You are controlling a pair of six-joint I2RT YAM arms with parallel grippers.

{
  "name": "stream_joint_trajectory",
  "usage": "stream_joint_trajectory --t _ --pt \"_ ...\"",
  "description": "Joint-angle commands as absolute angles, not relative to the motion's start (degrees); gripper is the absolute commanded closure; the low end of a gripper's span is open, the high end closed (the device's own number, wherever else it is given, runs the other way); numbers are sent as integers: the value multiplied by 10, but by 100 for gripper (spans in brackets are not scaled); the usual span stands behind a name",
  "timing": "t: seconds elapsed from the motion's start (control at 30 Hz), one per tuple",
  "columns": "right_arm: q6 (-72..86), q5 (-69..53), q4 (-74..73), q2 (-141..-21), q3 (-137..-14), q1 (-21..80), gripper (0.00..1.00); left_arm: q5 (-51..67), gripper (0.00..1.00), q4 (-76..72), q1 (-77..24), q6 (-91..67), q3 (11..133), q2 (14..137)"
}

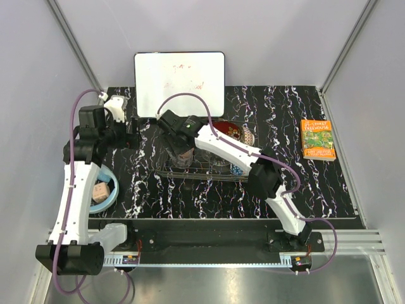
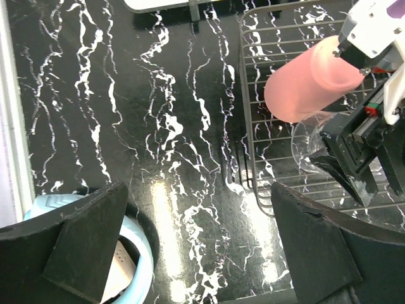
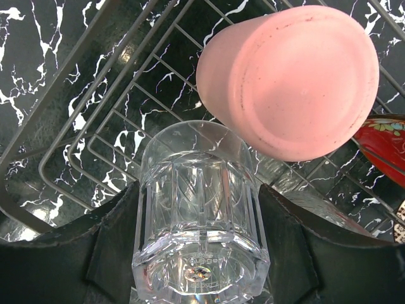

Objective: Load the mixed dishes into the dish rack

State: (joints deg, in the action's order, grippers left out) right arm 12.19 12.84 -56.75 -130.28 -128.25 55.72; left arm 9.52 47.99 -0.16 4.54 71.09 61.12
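My right gripper (image 3: 199, 190) is shut on the clear glass tumbler (image 3: 199, 244), held bottom-up over the left end of the dish rack (image 3: 95, 126). The pink plastic cup (image 3: 291, 76) stands upside down in the rack, close behind the tumbler. The red patterned bowl (image 3: 386, 142) shows at the right edge. In the top view the right gripper (image 1: 180, 155) is over the rack (image 1: 209, 171), with the red bowl (image 1: 228, 131) and the beige netted bowl (image 1: 248, 135) behind. My left gripper (image 2: 199, 190) is open and empty over bare table, left of the rack (image 2: 266, 114).
The light blue basin lies at the table's left, under my left arm, and shows beside the left finger (image 2: 136, 253). The white whiteboard (image 1: 179, 82) leans at the back. The orange book (image 1: 317, 139) lies at the far right.
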Motion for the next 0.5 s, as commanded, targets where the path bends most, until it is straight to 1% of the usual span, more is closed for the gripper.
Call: stream_joint_trajectory --t 0.0,0.2,0.3,0.47 --pt "103 142 -561 -1313 -1305 562 100 143 1 464 22 52 708 601" --pt "105 115 -548 -1322 -1278 563 100 155 1 464 40 54 703 597" --pt "105 110 -527 -1313 -1236 563 100 160 1 465 43 53 701 598" --pt "107 107 -497 -1301 -1199 563 100 168 1 463 47 47 701 598"
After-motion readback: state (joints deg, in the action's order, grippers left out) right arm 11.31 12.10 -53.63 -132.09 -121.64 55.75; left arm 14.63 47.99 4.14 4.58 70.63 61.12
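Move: My right hand already grips the upside-down glass over the front left of the dish rack; its spot on the rack floor lies some 8 cm below, about 1 cm back and 1 cm right. The pink cup is about 8 cm ahead, level sideways and 4 cm lower; the clear bowl is roughly 13 cm right and 1 cm ahead, 5 cm lower. From my left hand, that spot is some 18 cm right, 2 cm ahead and 21 cm below. I keep my pinch on the glass and, after a brief hover, lower it about 5 cm with my right hand, picking up speed, down into the rack's front left part on the near side of the pink cup. Near the end I ease barely a centimetre back and right; the wrist tips only some 5 degrees. ##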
